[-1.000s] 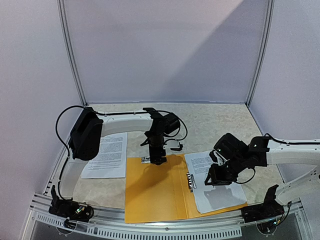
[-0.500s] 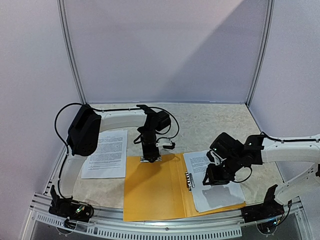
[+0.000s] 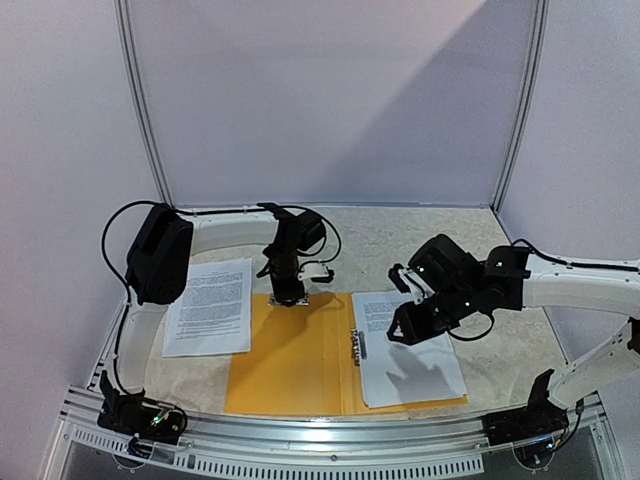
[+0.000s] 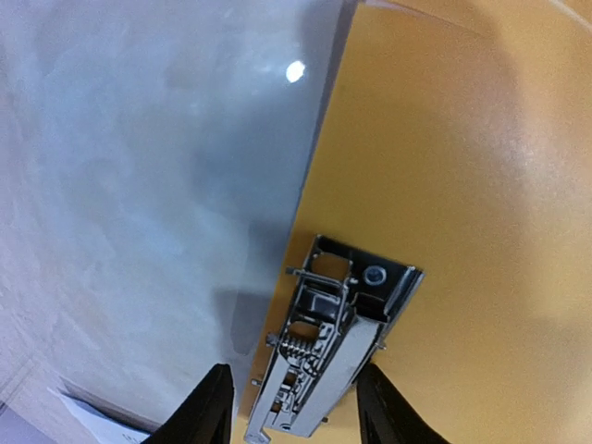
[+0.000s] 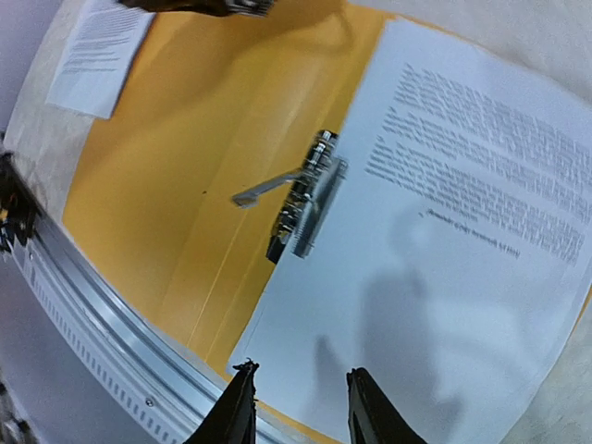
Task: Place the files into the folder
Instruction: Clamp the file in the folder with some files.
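The orange-yellow folder (image 3: 290, 360) lies open on the table. One of the files (image 3: 410, 350) rests on its right half beside the spine clip (image 3: 356, 345). Another of the files (image 3: 210, 305) lies on the table left of the folder. My left gripper (image 3: 290, 298) points down at the far edge of the left cover. In the left wrist view my left gripper (image 4: 291, 407) is partly closed astride a metal clip (image 4: 333, 342), its right finger against the clip and a slim gap at the left finger. My right gripper (image 3: 410, 330) hovers open over the sheet (image 5: 462, 231), holding nothing.
An aluminium rail (image 3: 330, 440) runs along the table's near edge, just below the folder's front edge. Pale enclosure walls with metal posts (image 3: 140, 110) close off the back and sides. A black cable (image 3: 115, 250) loops beside the left arm.
Both arms have moved left and farther back. The folder with its sheet has slid left with them. My left jaws have narrowed around the metal clip.
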Robot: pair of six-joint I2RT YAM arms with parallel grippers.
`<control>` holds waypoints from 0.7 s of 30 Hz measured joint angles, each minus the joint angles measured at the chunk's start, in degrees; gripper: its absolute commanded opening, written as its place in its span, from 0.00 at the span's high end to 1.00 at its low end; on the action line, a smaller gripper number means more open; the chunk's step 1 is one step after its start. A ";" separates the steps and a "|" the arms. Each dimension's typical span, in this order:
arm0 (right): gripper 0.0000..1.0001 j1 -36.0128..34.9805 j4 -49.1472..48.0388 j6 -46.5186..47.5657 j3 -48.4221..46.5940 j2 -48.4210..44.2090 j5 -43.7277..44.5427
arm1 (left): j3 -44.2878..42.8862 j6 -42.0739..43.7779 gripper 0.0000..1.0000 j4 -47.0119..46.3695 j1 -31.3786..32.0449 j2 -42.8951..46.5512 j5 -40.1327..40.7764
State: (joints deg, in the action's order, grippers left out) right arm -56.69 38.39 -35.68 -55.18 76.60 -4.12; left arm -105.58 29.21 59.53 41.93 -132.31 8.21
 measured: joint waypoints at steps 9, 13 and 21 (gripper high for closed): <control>0.69 -6.32 -10.99 34.56 -2.40 2.82 3.04 | 3.74 3.61 0.50 -5.20 -1.51 2.08 3.89; 0.71 -6.58 -14.27 45.59 -3.93 7.23 2.27 | 3.74 4.02 0.49 -5.44 -1.64 2.10 4.02; 0.68 -7.04 -15.85 58.14 -6.95 14.86 5.14 | 2.43 3.91 0.48 -4.46 -2.43 1.51 2.49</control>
State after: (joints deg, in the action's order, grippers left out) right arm -63.72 22.55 22.46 -62.13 91.46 1.02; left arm -103.15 33.12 55.07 39.51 -130.80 10.70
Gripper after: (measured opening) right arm 0.301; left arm 0.519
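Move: The silver lever clip on the folder's spine lies about 9 cm left of the right gripper, 5 cm farther out and some 12 cm below it; the folder's white files are centred level with that clip, roughly 12 cm to its right. The left gripper already straddles the cover's metal clip, under its fingertips; from it the lever clip is about 16 cm right and 12 cm back, and the loose files some 20 cm left, 2 cm back. Swing the right gripper about 9 cm left towards the lever clip, rising a little before sinking back, rolling the wrist some 60 degrees counter-clockwise and staying well above the table. Meanwhile keep the left fingers around the cover's clip and drag the folder about 2 cm forward and a bit less to the left, mostly early on, then hold there. ##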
